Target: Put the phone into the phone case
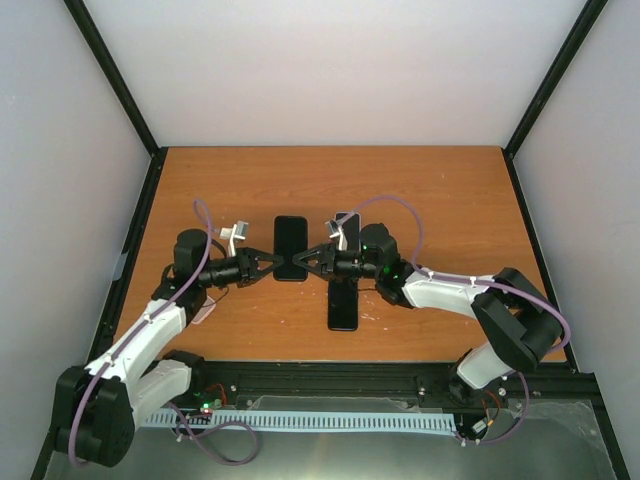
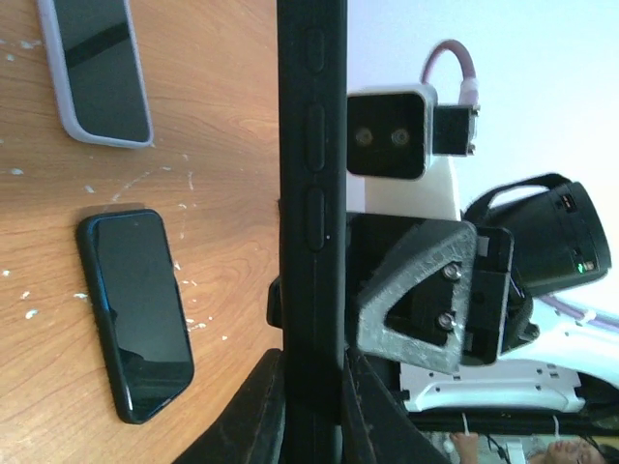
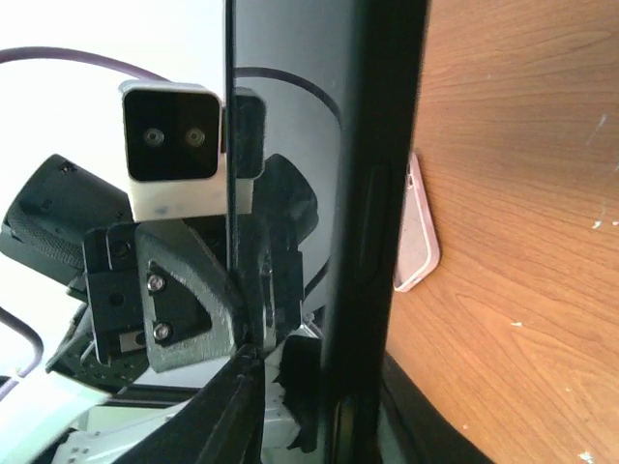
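Note:
A black phone case (image 1: 290,240) with a glossy dark phone face in it hangs flat well above the table, between both arms. Edge-on in the left wrist view, the case (image 2: 311,145) shows its moulded side buttons. My left gripper (image 1: 278,265) (image 2: 311,362) is shut on its near end, one finger under it and one over. My right gripper (image 1: 305,263) (image 3: 324,367) meets it from the other side. One finger lies against the case (image 3: 387,145) on the table side, and a gap shows between the other finger and the case. I cannot tell how deep the phone sits.
A second dark phone (image 1: 343,305) (image 2: 140,314) lies flat on the wooden table under the right forearm. A phone in a pale case (image 1: 347,222) (image 2: 97,68) (image 3: 418,237) lies behind the right wrist. Black frame posts and white walls bound the table.

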{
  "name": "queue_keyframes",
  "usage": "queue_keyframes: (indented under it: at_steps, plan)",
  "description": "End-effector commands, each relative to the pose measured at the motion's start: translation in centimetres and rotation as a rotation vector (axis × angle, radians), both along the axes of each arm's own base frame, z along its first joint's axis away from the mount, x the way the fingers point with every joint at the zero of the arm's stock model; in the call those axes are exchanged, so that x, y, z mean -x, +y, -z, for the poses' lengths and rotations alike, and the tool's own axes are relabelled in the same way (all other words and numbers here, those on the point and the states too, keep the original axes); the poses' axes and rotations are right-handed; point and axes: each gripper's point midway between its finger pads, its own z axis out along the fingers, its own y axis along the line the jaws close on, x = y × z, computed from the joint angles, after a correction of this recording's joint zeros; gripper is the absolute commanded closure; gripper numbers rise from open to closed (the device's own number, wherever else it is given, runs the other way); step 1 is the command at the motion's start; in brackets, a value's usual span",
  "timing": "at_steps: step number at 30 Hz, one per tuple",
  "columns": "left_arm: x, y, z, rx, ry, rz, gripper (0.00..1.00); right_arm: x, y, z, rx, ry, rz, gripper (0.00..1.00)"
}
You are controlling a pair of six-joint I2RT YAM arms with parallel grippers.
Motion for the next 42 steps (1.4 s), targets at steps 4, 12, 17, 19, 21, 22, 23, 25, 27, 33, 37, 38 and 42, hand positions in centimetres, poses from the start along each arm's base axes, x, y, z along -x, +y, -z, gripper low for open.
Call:
queue_keyframes:
  at_steps: [4, 12, 17, 19, 21, 22, 23, 25, 27, 33, 37, 38, 42]
  plan:
    - [-2.6, 1.2, 2.0, -0.114, 0.004, -0.110, 1.00, 0.6, -0.8, 0.4, 0.028, -0.011, 0.012, 0.41]
    - [-3.9, 1.9, 6.4, -0.213, 0.099, -0.141, 1.00, -0.9, -5.0, 2.9, 0.274, -0.031, 0.163, 0.12]
    - [-5.3, 1.8, 8.4, -0.232, 0.131, -0.137, 1.00, -2.1, -9.1, 3.3, 0.446, -0.084, 0.306, 0.00]
    - [-6.2, 1.4, 8.5, -0.227, 0.134, -0.119, 1.00, -2.2, -10.2, 3.0, 0.473, -0.094, 0.347, 0.00]
    - [-7.1, 1.0, 8.4, -0.220, 0.130, -0.104, 1.00, -2.3, -11.3, 3.2, 0.512, -0.087, 0.385, 0.00]
    - [-7.7, 0.9, 8.4, -0.221, 0.128, -0.102, 1.00, -2.4, -11.8, 3.5, 0.536, -0.078, 0.403, 0.00]
    - [-8.2, 0.7, 8.3, -0.222, 0.124, -0.097, 1.00, -2.5, -12.2, 3.6, 0.551, -0.075, 0.412, 0.00]
    - [-9.7, 0.3, 7.5, -0.222, 0.093, -0.084, 1.00, -2.4, -12.5, 3.9, 0.565, -0.072, 0.408, 0.00]
    - [-11.0, -0.1, 7.2, -0.227, 0.076, -0.069, 1.00, -2.4, -12.6, 4.1, 0.569, -0.065, 0.403, 0.00]
    - [-14.2, -0.6, 9.3, -0.272, 0.107, -0.047, 1.00, -2.3, -13.0, 3.9, 0.565, -0.075, 0.407, 0.00]
    - [-15.6, -1.4, 9.7, -0.249, 0.101, -0.007, 0.99, -1.9, -13.2, 4.0, 0.545, -0.068, 0.412, 0.00]
    - [-15.8, -1.5, 9.8, -0.246, 0.102, -0.003, 0.99, -1.8, -13.3, 4.1, 0.547, -0.067, 0.415, 0.00]
    - [-16.3, -1.7, 11.2, -0.250, 0.135, 0.008, 0.94, -1.8, -13.6, 4.2, 0.557, -0.069, 0.424, 0.00]
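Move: The black cased phone hangs level between both hands: its middle is about 3 cm ahead and 3 cm right of the left hand, and 3 cm ahead and 2 cm left of the right. From the left hand, the clear table spot lies some 17 cm ahead, 4 cm right and 18 cm down; the lavender-cased phone is 16 cm ahead, 16 cm right. The loose black phone lies 3 cm back and 11 cm right of the right hand, equally low. The cased phone passes to the left hand alone: the right fingers, already slightly parted around its edge, open wide and withdraw about 13 cm right and a little down, dipping some 30 degrees to end over the loose black phone. Keeping its pinch, the left hand sinks steeply, then carries the phone forward and finally down again towards the clear table beside the lavender-cased phone, fingertips tipping lower. ##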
